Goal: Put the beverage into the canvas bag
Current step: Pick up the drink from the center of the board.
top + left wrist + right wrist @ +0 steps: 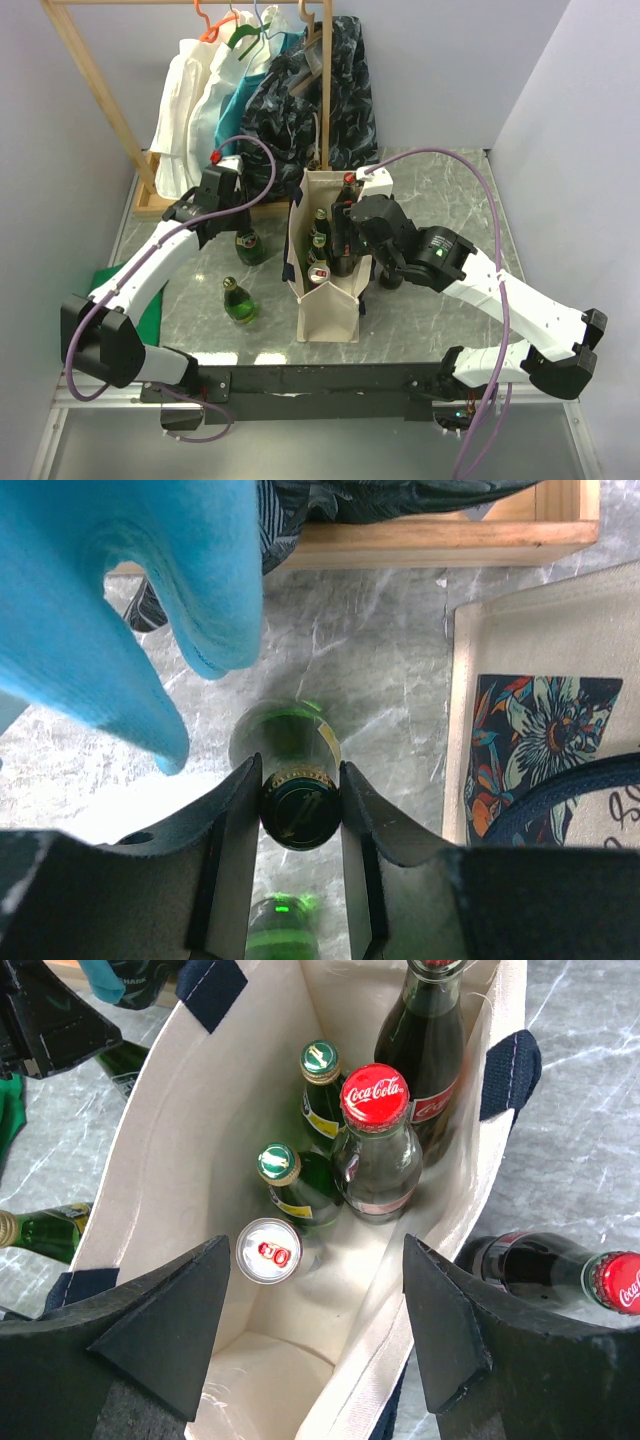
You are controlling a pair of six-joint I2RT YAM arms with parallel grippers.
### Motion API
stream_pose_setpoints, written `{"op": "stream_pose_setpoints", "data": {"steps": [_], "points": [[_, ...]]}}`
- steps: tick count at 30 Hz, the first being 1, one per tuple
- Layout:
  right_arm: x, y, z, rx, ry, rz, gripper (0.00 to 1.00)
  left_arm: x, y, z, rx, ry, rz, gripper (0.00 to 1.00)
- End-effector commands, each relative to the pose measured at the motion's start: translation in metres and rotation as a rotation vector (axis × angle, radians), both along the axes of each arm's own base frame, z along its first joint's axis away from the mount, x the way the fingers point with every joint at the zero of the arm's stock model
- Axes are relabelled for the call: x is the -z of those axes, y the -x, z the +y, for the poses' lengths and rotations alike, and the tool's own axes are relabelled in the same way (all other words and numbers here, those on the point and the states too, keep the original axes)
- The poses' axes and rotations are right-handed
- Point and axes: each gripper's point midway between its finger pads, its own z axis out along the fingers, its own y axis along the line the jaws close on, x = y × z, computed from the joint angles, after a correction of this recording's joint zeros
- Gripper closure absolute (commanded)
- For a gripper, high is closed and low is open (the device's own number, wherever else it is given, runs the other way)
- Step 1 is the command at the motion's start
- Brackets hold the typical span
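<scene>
The cream canvas bag point(327, 305) with navy handles stands upright at the table's middle. Seen from the right wrist, the bag point(190, 1130) holds two green bottles point(295, 1190), a clear Coca-Cola bottle point(375, 1150), a dark cola bottle point(430, 1030) and a silver can point(268, 1250). My right gripper point(316, 1248) hovers open over the bag's mouth, holding nothing; in the top view this gripper point(344, 228) is above the bag's right side. My left gripper point(298, 812) is shut on the capped neck of an upright green bottle point(290, 738), left of the bag point(540, 730). From above, that gripper point(240, 220) sits over this bottle point(250, 247).
A second green bottle point(238, 301) stands near the front left. A dark Coca-Cola bottle point(560, 1270) stands right of the bag. A wooden rack point(95, 85) with hanging white, teal and dark patterned fabrics point(300, 100) fills the back. Teal cloth point(120, 600) hangs just over my left gripper.
</scene>
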Motion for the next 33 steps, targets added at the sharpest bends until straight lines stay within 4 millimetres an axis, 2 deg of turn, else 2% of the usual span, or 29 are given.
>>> {"op": "stream_pose_setpoints", "data": {"steps": [1, 6, 12, 33], "points": [[-0.010, -0.005, 0.000, 0.014, -0.030, -0.029, 0.24, -0.024, 0.001, -0.001, 0.025, 0.002, -0.026, 0.99], [-0.008, -0.005, 0.000, 0.016, -0.029, -0.025, 0.24, -0.055, -0.010, -0.002, 0.031, -0.002, -0.085, 0.99], [-0.007, -0.003, 0.000, 0.013, -0.036, -0.020, 0.24, -0.081, -0.015, -0.003, 0.041, 0.002, -0.132, 0.99], [-0.002, -0.002, -0.002, 0.014, -0.008, -0.007, 0.24, -0.137, -0.001, -0.015, 0.141, 0.056, -0.199, 0.99]]}}
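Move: The left hand already has its fingers shut on the capped neck of a green bottle standing on the table. The canvas bag it is meant for lies about 20 cm to this hand's right and 4 cm back, its middle some 8 cm lower. Another green bottle stands about 14 cm back and 2 cm to the left, its middle roughly 9 cm down. From the idle right hand, the bag's middle is about 18 cm below and 2 cm left, neither ahead nor back. Keeping its pinch on the green bottle's neck just under the cap, the left hand first eases back about a centimetre, then pulls the bottle up off the table, rising about 6 cm nearly straight up. The wrist hardly turns, some 5 degrees clockwise by the end. ##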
